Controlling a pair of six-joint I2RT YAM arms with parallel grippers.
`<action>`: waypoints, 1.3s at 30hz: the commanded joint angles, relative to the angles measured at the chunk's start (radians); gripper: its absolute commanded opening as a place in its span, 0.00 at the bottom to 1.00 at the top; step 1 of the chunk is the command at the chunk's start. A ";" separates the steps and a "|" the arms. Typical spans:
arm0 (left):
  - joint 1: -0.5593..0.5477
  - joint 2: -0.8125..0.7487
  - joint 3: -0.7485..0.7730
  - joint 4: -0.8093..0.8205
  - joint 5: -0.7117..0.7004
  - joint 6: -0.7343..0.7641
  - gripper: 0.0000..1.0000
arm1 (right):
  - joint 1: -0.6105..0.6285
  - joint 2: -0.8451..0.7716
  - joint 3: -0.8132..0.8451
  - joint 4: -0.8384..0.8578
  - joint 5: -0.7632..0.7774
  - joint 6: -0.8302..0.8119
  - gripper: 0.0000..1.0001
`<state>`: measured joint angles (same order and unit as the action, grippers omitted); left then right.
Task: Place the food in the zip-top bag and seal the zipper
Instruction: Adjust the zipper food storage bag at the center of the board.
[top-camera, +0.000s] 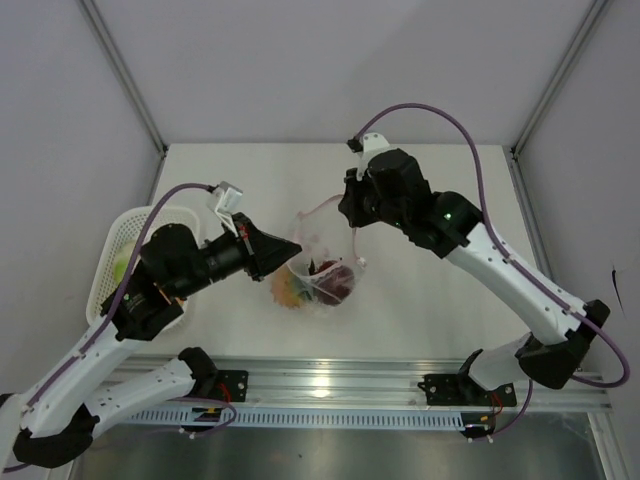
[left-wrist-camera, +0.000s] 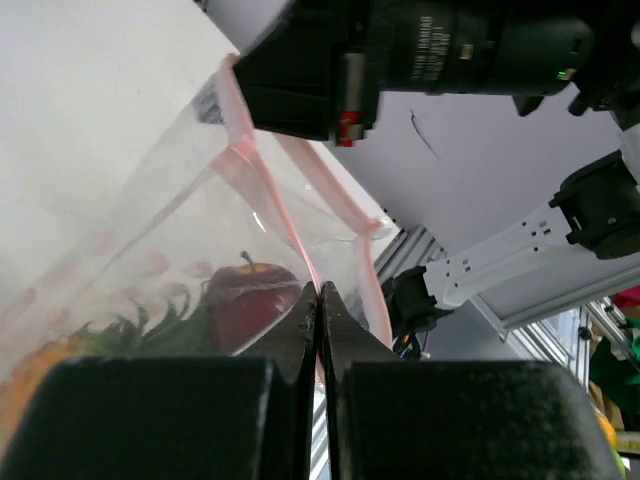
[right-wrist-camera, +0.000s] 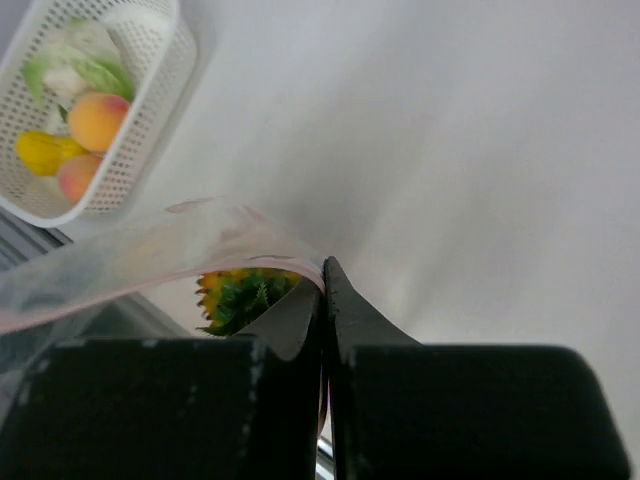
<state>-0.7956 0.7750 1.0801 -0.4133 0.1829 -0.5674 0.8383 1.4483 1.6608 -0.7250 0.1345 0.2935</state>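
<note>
The clear zip-top bag hangs between both grippers over the table's middle. Inside it are a dark red apple and orange-yellow pieces. My left gripper is shut on the pinkish zipper on the near side of the mouth, and the apple shows behind its closed fingertips. My right gripper is shut on the mouth's opposite side; a green, orange-edged leafy piece shows through the bag. More food lies in the basket: a peach, a yellow piece, a green-white leafy piece.
The white lattice basket stands at the table's left edge, partly under my left arm. An aluminium rail runs along the near edge. Grey walls close off the back and the sides.
</note>
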 joint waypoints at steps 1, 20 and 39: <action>0.007 0.062 -0.049 -0.022 -0.034 -0.014 0.00 | -0.021 -0.017 -0.021 0.018 0.004 -0.004 0.00; 0.013 0.044 -0.123 -0.059 -0.139 -0.002 0.49 | 0.007 -0.083 -0.125 0.113 -0.047 -0.036 0.00; 0.174 -0.249 -0.078 -0.461 -0.863 -0.065 0.96 | 0.015 -0.026 -0.136 0.116 -0.052 -0.050 0.00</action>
<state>-0.7078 0.4408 0.9760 -0.7189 -0.5957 -0.5911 0.8490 1.4086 1.5345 -0.6510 0.0887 0.2665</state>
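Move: The zip-top bag, its mouth still pinched by both hands, has its food-filled body about 4 cm to the right of the left hand, 2 cm ahead and 12 below. In it, from that hand, the apple lies some 8 cm right and 2 ahead, the pineapple 2 cm left and 1 ahead, both about 14 below; the basket stands roughly 36 cm left, 8 ahead and 20 below. From the right hand the bag's body is about 8 cm left, 4 back and 13 below. The bag's near-left mouth edge is first lowered about 7 cm by the left hand's pinch; there the fingers open wide and let go, and the empty hand backs off to the left towards the basket, nearly 20 cm, rising and then dipping again while turning some 50 degrees counter-clockwise. The right hand keeps its pinch on the other side of the mouth, ending a couple of centimetres lower. ##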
